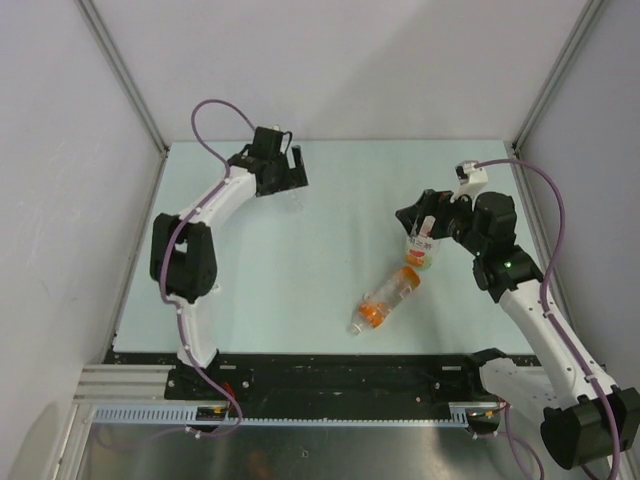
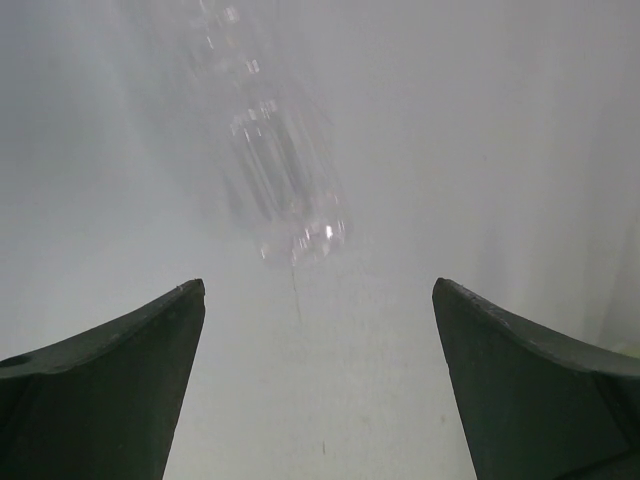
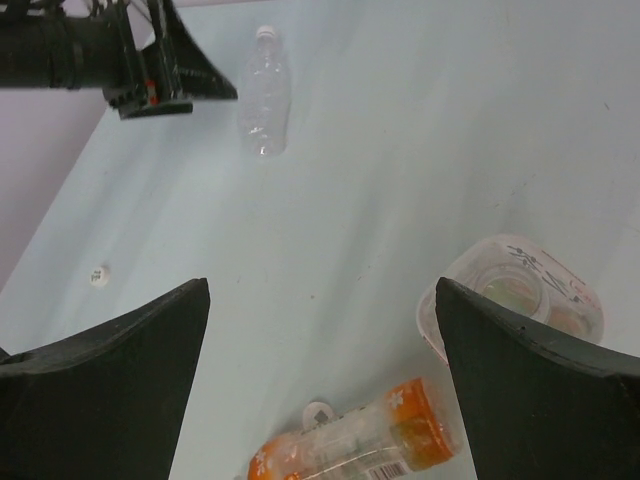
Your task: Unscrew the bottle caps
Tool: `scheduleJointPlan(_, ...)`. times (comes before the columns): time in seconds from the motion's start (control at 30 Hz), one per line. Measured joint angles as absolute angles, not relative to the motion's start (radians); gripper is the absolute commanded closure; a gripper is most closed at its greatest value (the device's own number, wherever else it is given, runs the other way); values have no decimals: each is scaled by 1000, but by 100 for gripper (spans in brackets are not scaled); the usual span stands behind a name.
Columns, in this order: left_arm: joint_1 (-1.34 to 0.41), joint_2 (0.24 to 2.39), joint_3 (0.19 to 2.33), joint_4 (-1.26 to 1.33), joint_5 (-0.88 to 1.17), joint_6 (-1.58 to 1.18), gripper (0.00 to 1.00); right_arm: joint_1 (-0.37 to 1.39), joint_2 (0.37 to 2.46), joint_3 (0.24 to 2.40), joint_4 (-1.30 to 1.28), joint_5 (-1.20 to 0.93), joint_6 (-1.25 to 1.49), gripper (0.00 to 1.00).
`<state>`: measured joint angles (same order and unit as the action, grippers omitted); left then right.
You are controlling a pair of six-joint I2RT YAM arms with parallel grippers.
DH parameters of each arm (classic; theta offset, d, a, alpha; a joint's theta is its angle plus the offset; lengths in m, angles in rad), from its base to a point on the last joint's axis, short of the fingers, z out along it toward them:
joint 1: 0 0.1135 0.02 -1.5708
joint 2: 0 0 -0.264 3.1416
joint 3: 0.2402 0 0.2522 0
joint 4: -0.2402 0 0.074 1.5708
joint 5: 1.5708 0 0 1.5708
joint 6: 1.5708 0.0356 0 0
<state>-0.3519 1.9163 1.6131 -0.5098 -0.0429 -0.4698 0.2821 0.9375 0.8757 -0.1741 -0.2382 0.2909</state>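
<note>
The clear bottle (image 3: 265,90) lies on the table, a white cap (image 3: 265,32) on its far end. In the left wrist view the clear bottle (image 2: 280,180) is a blur just ahead of my left gripper (image 2: 318,300), which is open and empty. The left gripper (image 1: 295,178) hovers at the back left. The orange bottle (image 1: 387,298) lies on its side mid-table, a small white cap (image 3: 318,412) against it. My right gripper (image 3: 322,290) is open and empty above it. The yellow-green bottle (image 1: 420,252) stands upright beside the right gripper (image 1: 418,222), outside its right finger.
A loose white cap (image 3: 97,276) sits alone on the pale table, away from the bottles. Grey walls close off the left, back and right of the table (image 1: 260,290). The black rail (image 1: 340,375) with both arm bases runs along the near edge.
</note>
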Motion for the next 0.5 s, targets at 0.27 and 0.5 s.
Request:
scheduleJointPlan(0.27, -298, 2205, 2006, -608, -82, -447, 1, 276, 974, 879, -174, -251, 286, 1)
scheduleJointPlan(0.5, -297, 2403, 2251, -692, -119, -434, 3, 269, 1001, 889, -172, -251, 278, 1)
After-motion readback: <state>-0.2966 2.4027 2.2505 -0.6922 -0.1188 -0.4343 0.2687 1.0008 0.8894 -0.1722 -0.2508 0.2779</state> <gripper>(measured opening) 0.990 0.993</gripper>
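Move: From the left hand the clear capped bottle lies about 14 cm ahead, some 2 cm to the left and 11 cm below. A loose cap lies about 22 cm back and 21 cm to the hand's left; the orange-banded bottle lies some 25 cm back and 26 cm to its right, both on the table. From the right hand the clear bottle is roughly 30 cm ahead, 34 cm left and 25 cm below. The left hand, open, reaches about 11 cm forward towards the clear bottle, sinking some 4 cm, mostly late. ##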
